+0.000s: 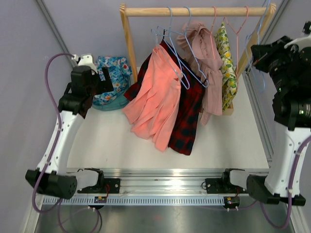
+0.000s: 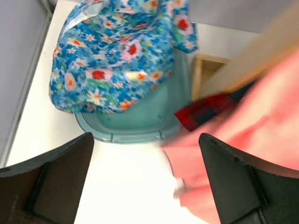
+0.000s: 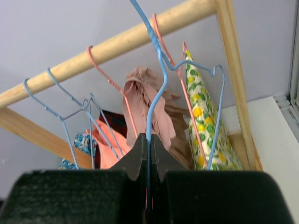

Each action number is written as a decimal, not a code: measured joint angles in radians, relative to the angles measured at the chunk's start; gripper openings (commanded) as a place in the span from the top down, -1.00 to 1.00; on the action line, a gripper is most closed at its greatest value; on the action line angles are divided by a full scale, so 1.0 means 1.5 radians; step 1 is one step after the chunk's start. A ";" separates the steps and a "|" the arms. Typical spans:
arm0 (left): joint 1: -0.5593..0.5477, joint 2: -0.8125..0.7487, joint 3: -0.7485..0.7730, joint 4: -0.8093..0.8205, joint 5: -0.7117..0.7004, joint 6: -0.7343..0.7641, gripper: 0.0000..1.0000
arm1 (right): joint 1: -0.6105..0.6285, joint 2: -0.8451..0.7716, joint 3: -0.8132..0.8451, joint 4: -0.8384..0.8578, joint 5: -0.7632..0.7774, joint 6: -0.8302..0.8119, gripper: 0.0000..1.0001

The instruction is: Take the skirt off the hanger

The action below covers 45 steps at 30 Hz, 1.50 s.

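A blue floral skirt (image 1: 112, 77) (image 2: 121, 51) lies bunched in a teal basin (image 1: 111, 105) (image 2: 140, 123) at the back left of the table, off any hanger. My left gripper (image 1: 104, 80) (image 2: 147, 182) hovers just in front of the basin, open, with only white table between its fingers. My right gripper (image 1: 256, 52) (image 3: 149, 140) is up at the right end of the rack, shut on the wire of a bare blue hanger (image 3: 156, 84) that is off the wooden rod (image 3: 117, 44).
A wooden clothes rack (image 1: 194, 10) stands at the back. On it hang a coral garment (image 1: 155, 97), a red plaid one (image 1: 187, 116), a dusty pink one (image 1: 206, 63) and a lemon-print one (image 1: 227, 63). The coral cloth (image 2: 252, 126) hangs close by my left gripper's right finger.
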 measured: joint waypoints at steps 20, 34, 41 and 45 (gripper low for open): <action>-0.132 -0.295 -0.267 -0.141 0.003 -0.068 -0.98 | 0.000 0.095 -0.106 0.108 0.120 -0.049 -0.92; -0.133 -0.341 -0.344 -0.146 -0.016 -0.069 -0.98 | -0.001 0.089 0.021 0.075 0.058 -0.098 -0.99; -0.133 -0.344 -0.348 -0.146 -0.017 -0.069 -0.98 | -0.001 0.167 0.038 0.069 -0.012 -0.097 -0.91; -0.133 -0.344 -0.348 -0.146 -0.017 -0.069 -0.98 | -0.001 0.197 0.004 0.060 -0.024 -0.097 -0.89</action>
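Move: Ahead of the right hand, which holds the emptied blue hanger, the free right end of the rail lies some 14 cm farther out, 3 cm to the right and 4 cm higher. The lemon skirt hangs about 18 cm ahead, 2 cm to the left and 15 cm lower, and the dusty-pink dress is level with the skirt, 6 cm farther left. From the left hand, that rail end is roughly 55 cm to the right, 8 cm ahead and 28 cm up. Reaching about 10 cm forward, then sinking 7 cm and easing right, the right hand sets the blue hanger's hook over the rail and opens wide. It backs off 5 cm while rising, then goes forward and down again, bringing its open fingers astride the lemon skirt's pink hanger. The empty left hand, still open, draws back 15 cm and down from the basket, tipping downward. ##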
